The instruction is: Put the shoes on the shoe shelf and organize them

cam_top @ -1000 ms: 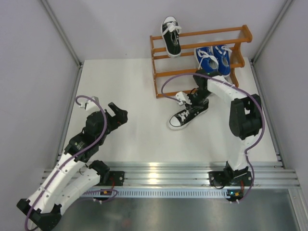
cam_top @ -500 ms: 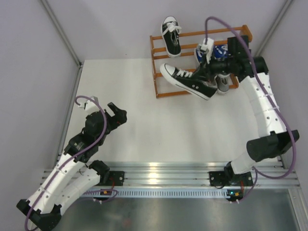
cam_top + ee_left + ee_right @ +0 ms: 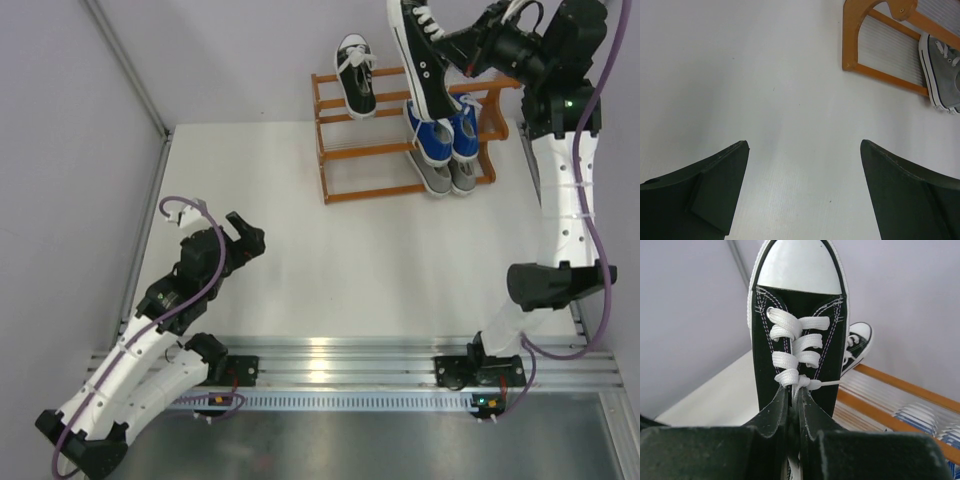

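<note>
My right gripper (image 3: 472, 48) is shut on a black shoe (image 3: 424, 55) and holds it high above the shoe shelf (image 3: 330, 140), toe pointing away from the arm. In the right wrist view the fingers (image 3: 796, 390) pinch the shoe (image 3: 797, 335) at its tongue, just below the laces. A second black shoe (image 3: 355, 75) rests on the top tier at the left. A blue pair (image 3: 440, 128) sits on the middle tier and a grey pair (image 3: 450, 178) on the bottom tier. My left gripper (image 3: 246, 236) hangs open over the bare table, far from the shelf.
The left wrist view shows the shelf's near end post (image 3: 856, 35) and one grey shoe (image 3: 942, 75) beyond my open left gripper (image 3: 804, 145). White walls with metal corner posts (image 3: 125, 65) enclose the table. The right arm's elbow (image 3: 550, 285) stands near the table's right edge.
The right arm has lifted the black shoe from the table in front of the shelf to high above its top tier. The left arm has stayed put.
</note>
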Action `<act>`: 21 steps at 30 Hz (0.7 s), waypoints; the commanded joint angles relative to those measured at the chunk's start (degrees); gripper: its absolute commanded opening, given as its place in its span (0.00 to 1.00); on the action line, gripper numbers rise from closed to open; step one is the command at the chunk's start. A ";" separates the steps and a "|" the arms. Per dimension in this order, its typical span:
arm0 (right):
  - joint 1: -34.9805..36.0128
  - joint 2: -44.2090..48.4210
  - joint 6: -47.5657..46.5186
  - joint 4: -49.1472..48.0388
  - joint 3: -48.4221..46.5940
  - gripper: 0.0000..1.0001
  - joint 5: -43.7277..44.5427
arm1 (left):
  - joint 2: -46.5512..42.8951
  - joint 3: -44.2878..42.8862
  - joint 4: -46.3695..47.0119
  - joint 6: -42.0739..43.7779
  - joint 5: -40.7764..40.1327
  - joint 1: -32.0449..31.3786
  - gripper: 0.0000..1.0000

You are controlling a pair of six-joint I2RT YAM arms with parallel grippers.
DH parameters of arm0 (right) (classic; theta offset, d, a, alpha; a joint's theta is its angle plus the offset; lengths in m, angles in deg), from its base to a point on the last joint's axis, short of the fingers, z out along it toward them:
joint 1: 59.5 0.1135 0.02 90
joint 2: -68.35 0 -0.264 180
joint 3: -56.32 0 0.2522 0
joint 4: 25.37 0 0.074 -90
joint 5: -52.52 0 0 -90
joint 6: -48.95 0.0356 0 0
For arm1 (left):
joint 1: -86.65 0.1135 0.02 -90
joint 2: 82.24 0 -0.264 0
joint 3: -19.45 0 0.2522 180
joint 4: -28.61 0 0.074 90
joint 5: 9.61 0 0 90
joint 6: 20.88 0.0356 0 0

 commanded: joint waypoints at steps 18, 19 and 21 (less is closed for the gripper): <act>8.78 -15.59 0.07 -6.18 -8.58 0.00 35.83 | 0.36 -1.27 3.55 -0.47 0.25 0.24 0.98; 9.13 -15.86 -0.11 -6.62 -8.76 0.00 36.10 | 0.36 -1.27 3.46 -0.47 0.25 0.24 0.98; 9.30 -16.56 -0.11 -7.24 -8.76 0.00 36.88 | 0.36 -1.27 3.46 -0.38 0.25 0.33 0.98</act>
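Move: Over the shoe shelf's near side, the right hand holds the second black shoe by its laces; the free top-tier spot for it lies about 14 cm ahead, 3 cm left and 19 cm below. The first black shoe stands some 8 cm left of that spot, level with it. The pair of blue shoes is on the tier below, roughly 7 cm ahead of the hand, 7 cm right and 31 cm down. From the left hand, the spot is about 30 cm ahead, 29 cm right and 10 cm up. Swinging forward and down over the shelf, the right hand carries the black shoe about 14 cm out and 13 cm lower towards the free top-tier spot beside the first black shoe. It travels almost level at first, then sinks and eases off, while the wrist turns clockwise some 25 degrees and tips down about 15; the closed fingers keep their pinch on the laces. ##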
